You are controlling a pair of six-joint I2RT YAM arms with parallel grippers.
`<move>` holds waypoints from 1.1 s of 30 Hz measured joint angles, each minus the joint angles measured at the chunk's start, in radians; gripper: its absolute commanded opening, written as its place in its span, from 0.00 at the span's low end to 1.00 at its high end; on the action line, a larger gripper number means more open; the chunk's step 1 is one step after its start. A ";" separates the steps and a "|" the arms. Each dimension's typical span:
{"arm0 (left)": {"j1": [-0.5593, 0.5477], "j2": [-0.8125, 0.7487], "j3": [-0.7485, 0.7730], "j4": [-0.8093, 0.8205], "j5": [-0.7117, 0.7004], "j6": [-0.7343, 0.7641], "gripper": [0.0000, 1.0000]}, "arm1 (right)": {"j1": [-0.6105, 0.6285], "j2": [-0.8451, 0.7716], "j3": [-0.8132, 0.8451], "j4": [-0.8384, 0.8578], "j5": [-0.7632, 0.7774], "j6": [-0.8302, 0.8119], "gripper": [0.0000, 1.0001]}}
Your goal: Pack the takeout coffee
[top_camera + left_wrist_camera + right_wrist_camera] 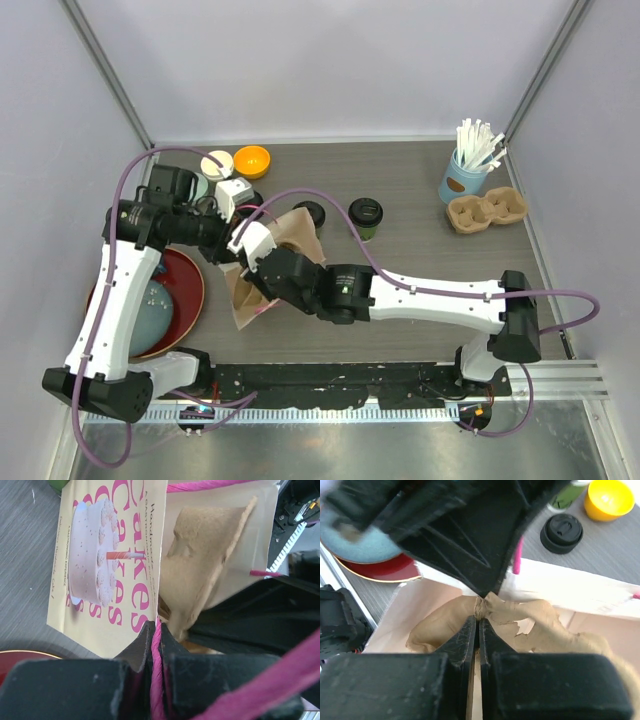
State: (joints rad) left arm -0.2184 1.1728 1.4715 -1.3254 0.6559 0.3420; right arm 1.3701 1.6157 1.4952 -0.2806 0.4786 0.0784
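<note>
A cream paper bag (285, 240) printed "Cakes" (110, 555) lies open at centre left. My left gripper (237, 240) (157, 630) is shut on its pink handle (157, 680). My right gripper (258, 268) (478, 625) reaches into the bag's mouth and is shut on the edge of a brown pulp cup carrier (540, 620) (200, 555) inside. Three dark-green coffee cups with black lids stand behind the bag: one (365, 216) in the open, the others (310, 212) (561, 532) close to the bag's far edge.
A red plate with a grey-blue bowl (160, 300) sits at the left. An orange bowl (252, 160) and white containers (232, 192) are at the back left. A light-blue cup of white straws (465, 175) and a second pulp carrier (487, 210) are at the back right.
</note>
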 measured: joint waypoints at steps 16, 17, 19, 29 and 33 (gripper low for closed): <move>-0.008 -0.008 0.034 -0.041 0.033 -0.005 0.00 | -0.076 0.020 -0.257 0.029 -0.114 0.021 0.01; -0.009 -0.008 0.033 -0.042 0.016 -0.011 0.00 | -0.076 0.019 -0.274 0.030 -0.120 0.019 0.01; -0.010 -0.008 0.022 -0.042 -0.014 -0.022 0.00 | -0.076 0.018 -0.295 0.021 -0.127 0.014 0.01; -0.010 -0.008 -0.002 -0.043 -0.034 -0.075 0.00 | -0.078 0.029 -0.299 -0.046 -0.144 0.027 0.01; -0.010 -0.008 0.000 -0.043 -0.054 -0.100 0.00 | -0.094 0.074 -0.253 -0.140 -0.164 0.089 0.01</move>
State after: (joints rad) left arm -0.2279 1.1645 1.4712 -1.3685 0.6022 0.2417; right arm 1.2758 1.6901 1.2423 -0.4206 0.3141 0.1669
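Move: My right hand already pinches the cardboard cup carrier in the mouth of the paper bag; the middle of the bag lies about 6 cm to its right and 14 cm below. The nearer lidded cup is roughly 13 cm ahead and 10 cm right, the stack of black lids about 17 cm ahead and 4 cm left, both well over 20 cm lower. From my left hand, which holds the bag by its pink handle, the bag's middle is some 2 cm back, 6 cm right and 12 cm down. I sink my right hand about 17 cm into the bag, easing slightly forward first and then drifting some 6 cm to my right, while my fingers tip about 25 degrees further down and keep their pinch on the carrier. My left hand keeps its grip on the pink handle, staying almost in place to hold the bag up. ##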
